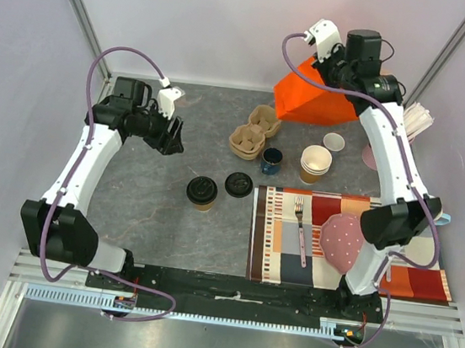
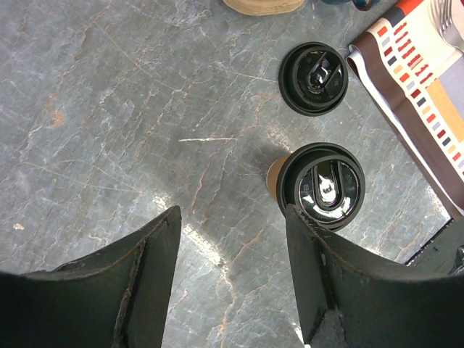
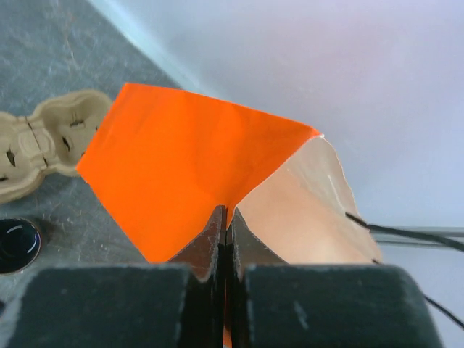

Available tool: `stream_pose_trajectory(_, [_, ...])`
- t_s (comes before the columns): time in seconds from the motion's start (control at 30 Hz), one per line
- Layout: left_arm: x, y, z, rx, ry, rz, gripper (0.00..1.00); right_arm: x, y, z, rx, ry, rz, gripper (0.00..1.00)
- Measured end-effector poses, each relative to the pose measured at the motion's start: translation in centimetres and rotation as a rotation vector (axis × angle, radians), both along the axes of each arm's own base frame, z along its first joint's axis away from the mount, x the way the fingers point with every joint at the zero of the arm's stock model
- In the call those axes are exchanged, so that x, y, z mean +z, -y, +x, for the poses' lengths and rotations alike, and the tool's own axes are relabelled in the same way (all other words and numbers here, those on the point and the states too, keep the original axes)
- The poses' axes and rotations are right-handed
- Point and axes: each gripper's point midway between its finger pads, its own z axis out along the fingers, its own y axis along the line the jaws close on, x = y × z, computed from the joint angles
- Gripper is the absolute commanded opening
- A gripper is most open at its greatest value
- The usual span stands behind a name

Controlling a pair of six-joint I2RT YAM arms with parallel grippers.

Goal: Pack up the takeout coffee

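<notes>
The takeout coffee [image 1: 201, 191], a brown paper cup with a black lid, stands on the grey table near the middle. In the left wrist view the coffee [image 2: 321, 186] sits just beyond my right finger. My left gripper [image 1: 169, 136] [image 2: 232, 214] is open and empty, above the table to the left of the cup. An orange paper bag [image 1: 314, 99] is held up in the air at the back. My right gripper [image 1: 326, 67] [image 3: 226, 214] is shut on the bag's [image 3: 174, 159] top rim.
A loose black lid [image 1: 239, 184] [image 2: 313, 77] lies beside the coffee. A pulp cup carrier [image 1: 255, 132] [image 3: 43, 141], a dark blue cup [image 1: 271, 159], a stack of paper cups [image 1: 315, 163] and a striped placemat [image 1: 276, 230] with a fork [image 1: 300, 221] lie to the right.
</notes>
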Motion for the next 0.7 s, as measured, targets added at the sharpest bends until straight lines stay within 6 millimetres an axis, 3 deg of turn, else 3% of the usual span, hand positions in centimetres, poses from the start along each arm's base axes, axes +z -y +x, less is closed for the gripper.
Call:
stream_pose_trajectory(0.2, [1.2,-1.2,-0.1,0.04,0.053,0.036,0.66,6.6,-0.7,-2.6,0.023,0.161,0.038,0.0])
stream_pose_trajectory(0.37, [2.3,-3.8,0.1,0.124,0.093,0.071,0.66,10.2,-3.7,-5.0,0.09,0.251,0.07,0.0])
stream_pose_trajectory(0.47, [2.4,-6.7,0.5,0.217,0.097,0.091,0.66,12.1,-7.6,-7.3,0.195,0.296,0.106,0.0])
stream_pose_trajectory(0.57, [2.4,-9.8,0.7,0.312,0.097,0.12,0.66,13.4,-13.1,-10.8,0.356,0.325,0.141,0.0])
stream_pose_trajectory(0.7, [2.8,-12.1,0.5,0.393,0.113,0.168,0.67,12.4,-20.7,-16.3,0.617,0.325,0.149,0.0])
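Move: The lidded coffee cup, towards whose side of the counter the held bag goes, lies roughly 29 cm to the right hand's left, 25 cm nearer the base and 30 cm below. The spare black lid lies about 10 cm to the right of the cup and 5 cm farther out. The cup tray is some 16 cm left of this hand and 4 cm back, the blue cup 11 cm left and 11 cm back, both well below. From the left hand, the lidded cup is about 11 cm right, 5 cm back and 15 cm below. Still pinching the orange bag by its rim, the right hand rises and draws back at first, then sweeps left with gathering speed, ending about 20 cm left, 16 cm back and 12 cm up, turned some 35 degrees counter-clockwise and tilted upward. The empty left hand clears off about 12 cm to its left, fingers staying open. ##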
